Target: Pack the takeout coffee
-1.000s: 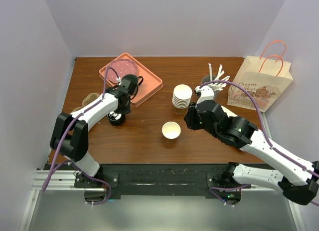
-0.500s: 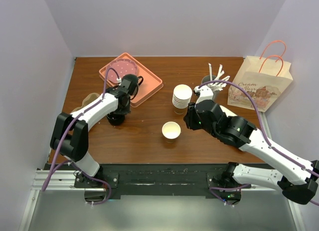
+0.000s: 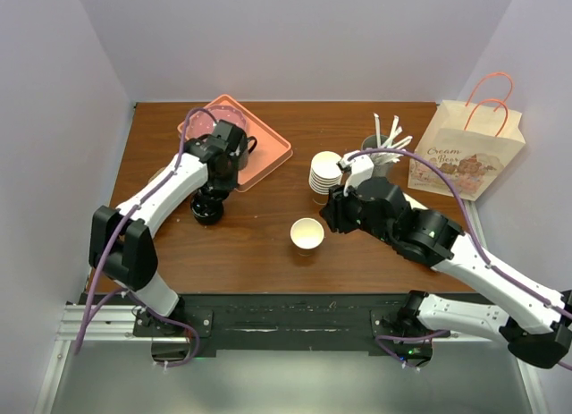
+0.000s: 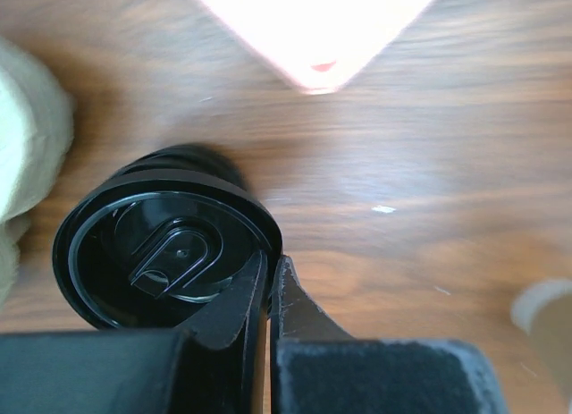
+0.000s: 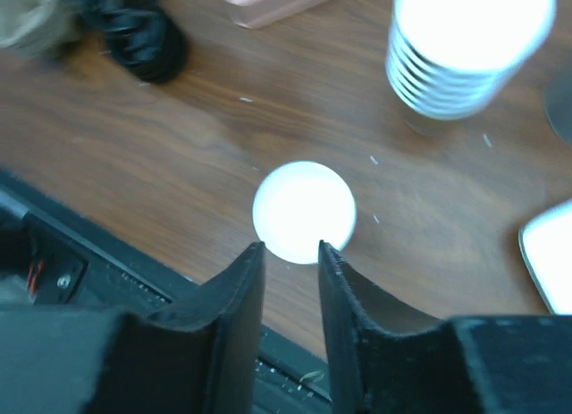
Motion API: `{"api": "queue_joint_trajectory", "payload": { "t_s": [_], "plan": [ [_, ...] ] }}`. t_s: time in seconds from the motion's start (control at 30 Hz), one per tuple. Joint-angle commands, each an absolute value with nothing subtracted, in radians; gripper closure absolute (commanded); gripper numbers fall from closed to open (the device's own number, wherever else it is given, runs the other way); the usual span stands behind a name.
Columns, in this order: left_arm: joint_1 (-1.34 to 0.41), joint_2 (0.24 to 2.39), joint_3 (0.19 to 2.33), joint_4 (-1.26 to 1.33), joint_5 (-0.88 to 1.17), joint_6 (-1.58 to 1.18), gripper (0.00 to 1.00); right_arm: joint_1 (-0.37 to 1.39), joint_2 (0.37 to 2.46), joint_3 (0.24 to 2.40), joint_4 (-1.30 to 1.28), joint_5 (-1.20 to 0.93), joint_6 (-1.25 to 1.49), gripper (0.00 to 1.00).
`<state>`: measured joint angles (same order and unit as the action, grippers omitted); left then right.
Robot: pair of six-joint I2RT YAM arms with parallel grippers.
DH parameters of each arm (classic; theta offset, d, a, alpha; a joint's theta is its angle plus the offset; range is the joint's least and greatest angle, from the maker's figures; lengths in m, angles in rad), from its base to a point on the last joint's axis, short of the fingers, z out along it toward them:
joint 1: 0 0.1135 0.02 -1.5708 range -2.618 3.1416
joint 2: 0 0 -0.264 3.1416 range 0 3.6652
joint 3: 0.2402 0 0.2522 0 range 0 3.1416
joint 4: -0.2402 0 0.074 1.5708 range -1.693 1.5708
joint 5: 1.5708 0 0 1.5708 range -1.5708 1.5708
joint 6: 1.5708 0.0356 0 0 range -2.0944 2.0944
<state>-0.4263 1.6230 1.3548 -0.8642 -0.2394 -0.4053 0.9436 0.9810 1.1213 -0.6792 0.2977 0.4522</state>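
Note:
No lidded kraft takeout coffee shows in any view. An open paper cup (image 3: 307, 233) stands lidless mid-table; in the right wrist view (image 5: 304, 211) it lies just beyond the fingertips. My right gripper (image 3: 332, 213) (image 5: 290, 247) is open and empty, hovering beside and above this cup. A black sip lid (image 4: 165, 249) sits over a dark stack of lids (image 3: 207, 210). My left gripper (image 3: 213, 190) (image 4: 270, 257) is shut on this lid's rim, one finger inside and one outside.
A stack of white paper cups (image 3: 325, 175) (image 5: 465, 47) stands behind the open cup. A pink tray (image 3: 264, 150) lies at the back left, a paper bag (image 3: 465, 155) at the back right, and a holder of straws (image 3: 382, 139) beside it. A tan object (image 3: 161, 177) lies left of the lids.
My left arm has risen and swung back toward the pink tray, fingers still at the lids. My right gripper has shifted slightly left toward the open cup.

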Motion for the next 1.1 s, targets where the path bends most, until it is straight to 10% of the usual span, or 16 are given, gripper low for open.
{"api": "queue_joint_trajectory", "payload": {
  "t_s": [0.0,0.47,1.07],
  "plan": [
    [-0.42,1.54,1.448,-0.914,0.124,-0.331,1.0,0.95,0.87,1.073,-0.413,0.095,0.171,0.61],
    [-0.452,1.079,0.867,-0.08,1.113,-0.88,1.0,0.948,0.839,1.012,-0.299,-0.362,-0.371,0.29],
    [-0.589,1.038,0.876,-0.232,1.19,-0.753,1.0,0.948,1.015,1.152,-0.603,-0.6,-0.768,0.28]
  ]
}}
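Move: My left hand already pinches a black lid at its rim; the open paper cup lies about 26 cm right, 11 back and 6 lower. The remaining lids are some 3 cm back, 4 left and 9 below; the cup stack is about 32 right, 5 ahead and 5 lower. From my right hand the held lid is roughly 34 cm left, 13 ahead and 14 lower, with the open cup 6 left, 3 ahead and 20 below. I carry the lid clear of its stack with my left hand, first rightward and up, then mostly back: some 22 cm back, 15 right and 14 up in all, swinging the closed fingers from pointing down to pointing right. Meanwhile my right hand opens wide, draws about 7 cm back and 7 left, rises then partly sinks, and turns its fingers leftward to face the lid. ##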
